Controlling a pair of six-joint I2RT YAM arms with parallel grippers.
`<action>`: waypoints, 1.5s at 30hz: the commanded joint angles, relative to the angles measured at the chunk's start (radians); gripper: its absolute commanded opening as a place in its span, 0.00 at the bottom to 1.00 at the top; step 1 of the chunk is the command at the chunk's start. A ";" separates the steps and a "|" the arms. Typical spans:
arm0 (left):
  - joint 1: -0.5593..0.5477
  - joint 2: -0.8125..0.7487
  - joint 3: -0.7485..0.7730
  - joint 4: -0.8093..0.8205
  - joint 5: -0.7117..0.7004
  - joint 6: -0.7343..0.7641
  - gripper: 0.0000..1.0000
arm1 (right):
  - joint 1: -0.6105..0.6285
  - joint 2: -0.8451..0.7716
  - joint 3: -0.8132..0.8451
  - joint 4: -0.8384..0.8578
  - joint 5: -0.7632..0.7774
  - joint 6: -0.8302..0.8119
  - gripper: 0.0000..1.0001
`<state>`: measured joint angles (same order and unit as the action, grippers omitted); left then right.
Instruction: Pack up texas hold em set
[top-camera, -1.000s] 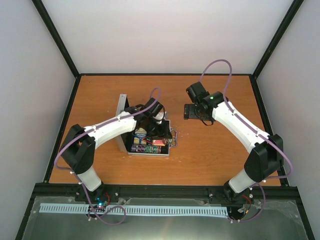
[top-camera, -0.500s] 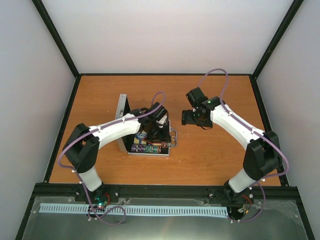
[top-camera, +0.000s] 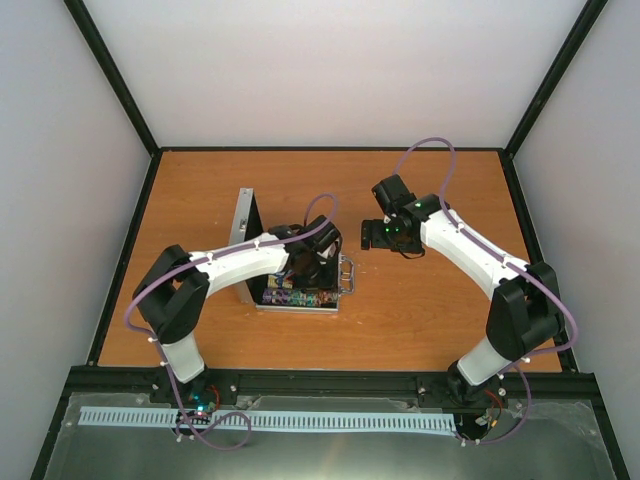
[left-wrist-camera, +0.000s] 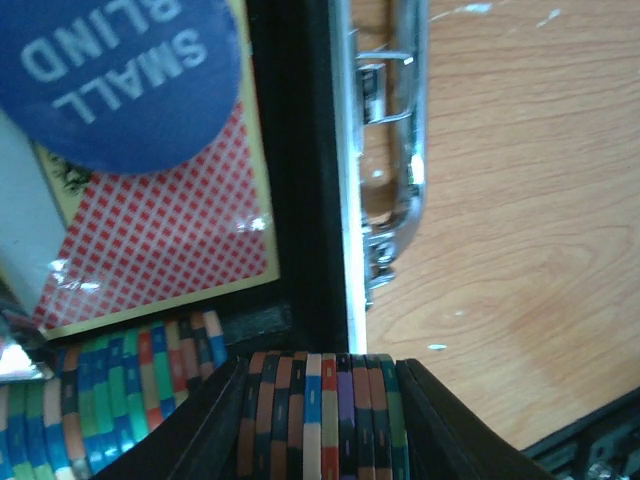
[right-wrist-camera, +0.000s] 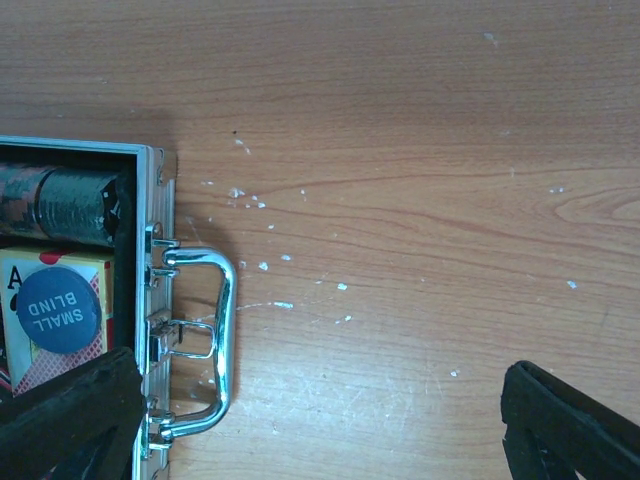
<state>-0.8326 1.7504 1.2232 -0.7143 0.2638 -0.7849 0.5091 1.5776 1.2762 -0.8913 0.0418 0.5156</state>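
The silver case (top-camera: 298, 308) of the texas hold em set lies open left of the table's centre, its lid (top-camera: 243, 235) standing upright. My left gripper (left-wrist-camera: 322, 430) hangs over the case's handle-side edge, shut on a stack of multicoloured poker chips (left-wrist-camera: 320, 410). Below it lie a red card deck (left-wrist-camera: 160, 240), a blue "small blind" button (left-wrist-camera: 110, 70) and a row of chips (left-wrist-camera: 110, 400). My right gripper (right-wrist-camera: 320, 430) hovers open over bare table just right of the chrome handle (right-wrist-camera: 215, 340), nothing between its fingers (right-wrist-camera: 570, 420).
The case sits on an orange wooden table (top-camera: 430, 320) fenced by black frame rails and white walls. Small white specks dot the wood (right-wrist-camera: 285, 260) next to the handle. A dark roll of chips (right-wrist-camera: 70, 205) fills the case's far slot.
My left gripper has lowered the chip stack toward the case. My right gripper has drifted left and lower, closer to the handle.
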 joint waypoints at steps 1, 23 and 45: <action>-0.013 0.001 -0.031 -0.027 -0.045 -0.010 0.01 | -0.007 0.011 -0.006 0.021 -0.007 -0.009 0.97; -0.055 -0.011 -0.018 -0.155 -0.251 -0.042 0.01 | -0.011 0.030 -0.034 0.038 -0.011 -0.020 0.97; -0.056 -0.106 -0.110 -0.154 -0.263 -0.111 0.01 | 0.092 0.206 0.021 0.119 -0.445 -0.025 0.71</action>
<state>-0.8841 1.6669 1.1278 -0.7822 0.0486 -0.8738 0.5785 1.7733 1.2655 -0.8021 -0.3244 0.4599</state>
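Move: The left gripper already holds the chip stack. The empty right end of the case's near chip row lies about 2 cm to its left and 3 cm below, the row's chips about 11 cm left, and the card pack with the blind disc some 5 cm left and 6 cm farther out. From the right gripper the case handle is roughly 8 cm left, 1 cm back and 9 cm down; the card pack stands about 7 cm left of the handle. Keep the chip stack pinched in the left gripper, ease it down about 1 cm and then work it some 4 cm left against the near row's open end, tilting the fingertips leftward. Let the right gripper sink slowly, then sweep it left about 8 cm, down and slightly back onto the handle side of the case, tilting and partly closing its fingers. ##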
